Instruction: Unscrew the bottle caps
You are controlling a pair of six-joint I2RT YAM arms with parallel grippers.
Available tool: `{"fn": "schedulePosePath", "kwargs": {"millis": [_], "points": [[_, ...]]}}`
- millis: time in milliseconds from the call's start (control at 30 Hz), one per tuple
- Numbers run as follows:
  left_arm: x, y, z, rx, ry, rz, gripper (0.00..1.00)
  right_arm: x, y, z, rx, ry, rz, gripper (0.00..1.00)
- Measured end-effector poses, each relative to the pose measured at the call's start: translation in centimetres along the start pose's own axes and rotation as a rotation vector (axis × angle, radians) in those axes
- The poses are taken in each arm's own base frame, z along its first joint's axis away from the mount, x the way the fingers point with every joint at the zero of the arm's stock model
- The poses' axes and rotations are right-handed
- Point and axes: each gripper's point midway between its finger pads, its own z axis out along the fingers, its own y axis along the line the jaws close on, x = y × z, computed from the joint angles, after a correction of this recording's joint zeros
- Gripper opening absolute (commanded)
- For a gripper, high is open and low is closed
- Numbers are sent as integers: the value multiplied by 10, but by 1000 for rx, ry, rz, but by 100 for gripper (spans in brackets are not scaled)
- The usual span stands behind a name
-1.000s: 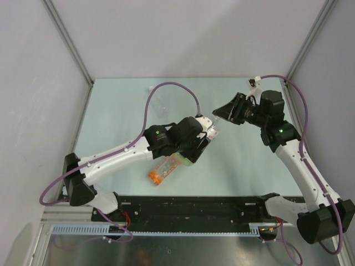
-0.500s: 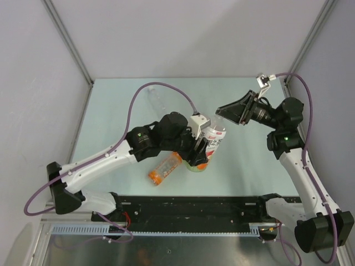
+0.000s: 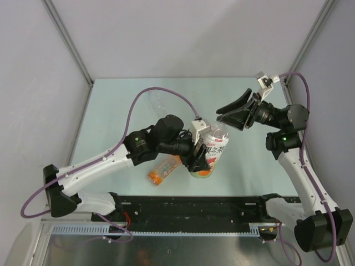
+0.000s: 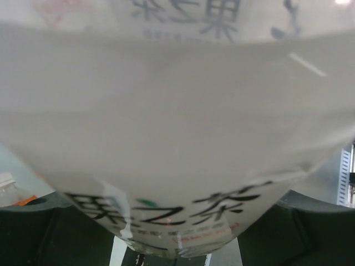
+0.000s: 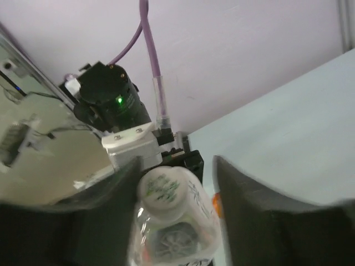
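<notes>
The yellow-green bottle with a white label is held tilted above the table's front, and my left gripper is shut round its body. Its label fills the left wrist view. Its white cap points up and to the right. In the right wrist view the cap sits between the jaws of my right gripper, which is open, with a gap on the cap's right side. The orange bottle lies on its side just left of the held one. The clear bottle lies at the back.
A black rail runs along the near edge of the pale green table. Grey walls close in the back and both sides. The left arm's purple cable arches over the clear bottle.
The left arm has pulled back toward the front and stood the yellow-green bottle more upright. The right gripper has swung up so that its jaws straddle the cap.
</notes>
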Motion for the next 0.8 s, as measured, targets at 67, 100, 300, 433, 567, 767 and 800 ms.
{"fn": "schedulePosePath", "kwargs": {"millis": [67, 100, 300, 433, 567, 767, 800], "points": [[1, -1, 2, 16, -4, 40, 40, -3, -1, 0, 6, -16, 0, 94], [3, -4, 2, 26, -1, 51, 40, -5, -4, 0, 14, -24, 6, 97], [15, -6, 5, 31, 19, 107, 40, -19, -25, -2, 91, -113, 44, 99], [19, 6, 9, -31, 20, 115, 40, -31, -33, -8, 160, -181, 70, 99], [21, 27, 9, -141, 15, 110, 40, -39, -46, -13, 270, -226, 118, 99], [17, 58, 4, -319, -3, 102, 35, -57, -58, -12, 476, -261, 151, 99], [18, 64, 4, -353, 1, 98, 34, -58, -59, -10, 504, -261, 154, 99]]}}
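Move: The cap of the held bottle sits right between the right fingertips, about 1 cm back, 1 cm left and 1 cm below the hand point. From the left hand, still gripping the bottle's body, that cap lies some 8 cm ahead, 5 cm right and 10 cm up. The orange bottle lies about 4 cm ahead, 13 cm left and 24 cm below the left hand; the clear bottle is roughly 30 cm ahead, 23 cm left and 36 cm below the right. Forward and away from the cap goes the right hand, about 7 cm with a lesser drift to its right, its fingers spreading wide at once to release the cap while the wrist swings some 30 degrees clockwise and tips. The left hand keeps the bottle gripped, first easing slightly back, then carrying it forward about 5 cm net and down about 4 cm, tilting as it goes. ##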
